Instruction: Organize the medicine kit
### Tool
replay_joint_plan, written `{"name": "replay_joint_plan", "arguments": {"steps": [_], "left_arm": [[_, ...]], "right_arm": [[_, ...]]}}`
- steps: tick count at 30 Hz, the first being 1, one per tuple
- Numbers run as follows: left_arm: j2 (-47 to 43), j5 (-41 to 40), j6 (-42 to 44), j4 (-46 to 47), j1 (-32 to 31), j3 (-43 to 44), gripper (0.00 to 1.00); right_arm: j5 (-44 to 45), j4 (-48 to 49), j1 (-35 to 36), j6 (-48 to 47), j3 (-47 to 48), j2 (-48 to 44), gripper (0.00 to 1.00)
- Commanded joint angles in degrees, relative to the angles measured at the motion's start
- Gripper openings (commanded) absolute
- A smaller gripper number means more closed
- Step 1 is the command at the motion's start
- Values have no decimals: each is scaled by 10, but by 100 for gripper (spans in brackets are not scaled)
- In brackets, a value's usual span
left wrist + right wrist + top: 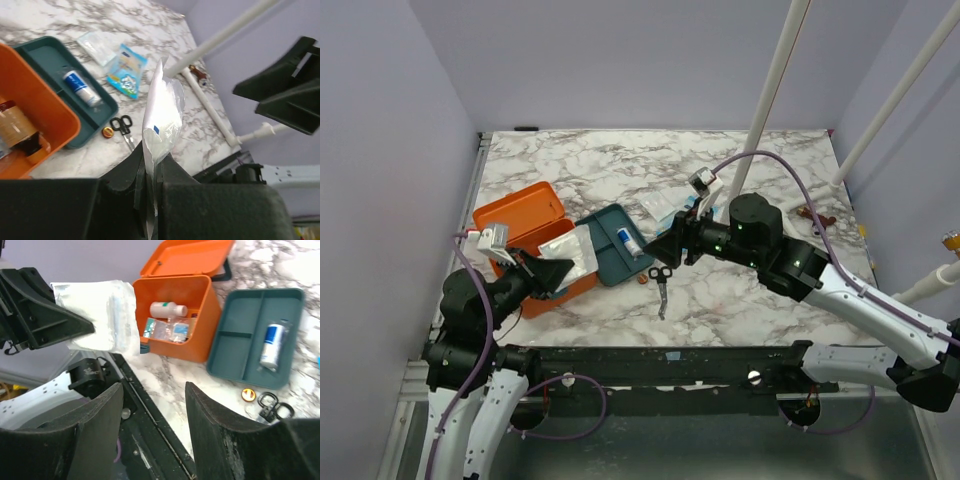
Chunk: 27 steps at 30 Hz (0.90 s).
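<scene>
The medicine kit (520, 222) is an orange box standing open at the left of the marble table, with a white bottle (167, 309) and small packets (167, 331) inside. My left gripper (558, 270) is shut on a white and clear plastic packet (162, 112), which it holds by one side edge above the kit's front corner. In the right wrist view the same packet (100, 315) hangs in front of the kit (200, 347). My right gripper (155, 395) is open and empty, a short way to the right of the packet, above the table's near edge.
A dark teal tray (608, 255) lies right of the kit with a blue and white tube (628, 240) in it. Scissors (660, 280) and a small orange cap (642, 279) lie in front of it. More packets (665, 205) lie behind. White poles (770, 90) rise at the back right.
</scene>
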Motion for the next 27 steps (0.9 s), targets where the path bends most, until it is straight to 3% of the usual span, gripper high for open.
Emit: {"name": "replay_joint_plan", "arguments": {"steps": [1,5,13,27], "left_arm": [[22,-108,24,-29,1,-10,0],[48,-118,27,-18,17,-19,0],[113,5,25,37,157,-63,0],[251,106,42,84,305,-132,0]], "right_arm": [[91,-41,3,-5,-23,-30,56],[86,-46,3,3,-37,-39,57],[74,-47,3,10,-67,-54,57],[73,-48,3,4,-90,-65,57]]}}
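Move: The closed left fingers hold the white packet; the open orange box it is taken to lies about 15 cm ahead of that hand, 12 cm to its left, its middle some 24 cm below. The brown bottle inside is roughly 16 cm ahead and 5 cm left; the green tray about 20 cm ahead and 9 cm right, both around 26 cm below. From the empty right hand the box lies about 14 cm ahead and 37 cm left, 26 cm below. Left hand lowers the packet about 13 cm, forward and left towards the box, tipping down; right backs off rightward and down. ##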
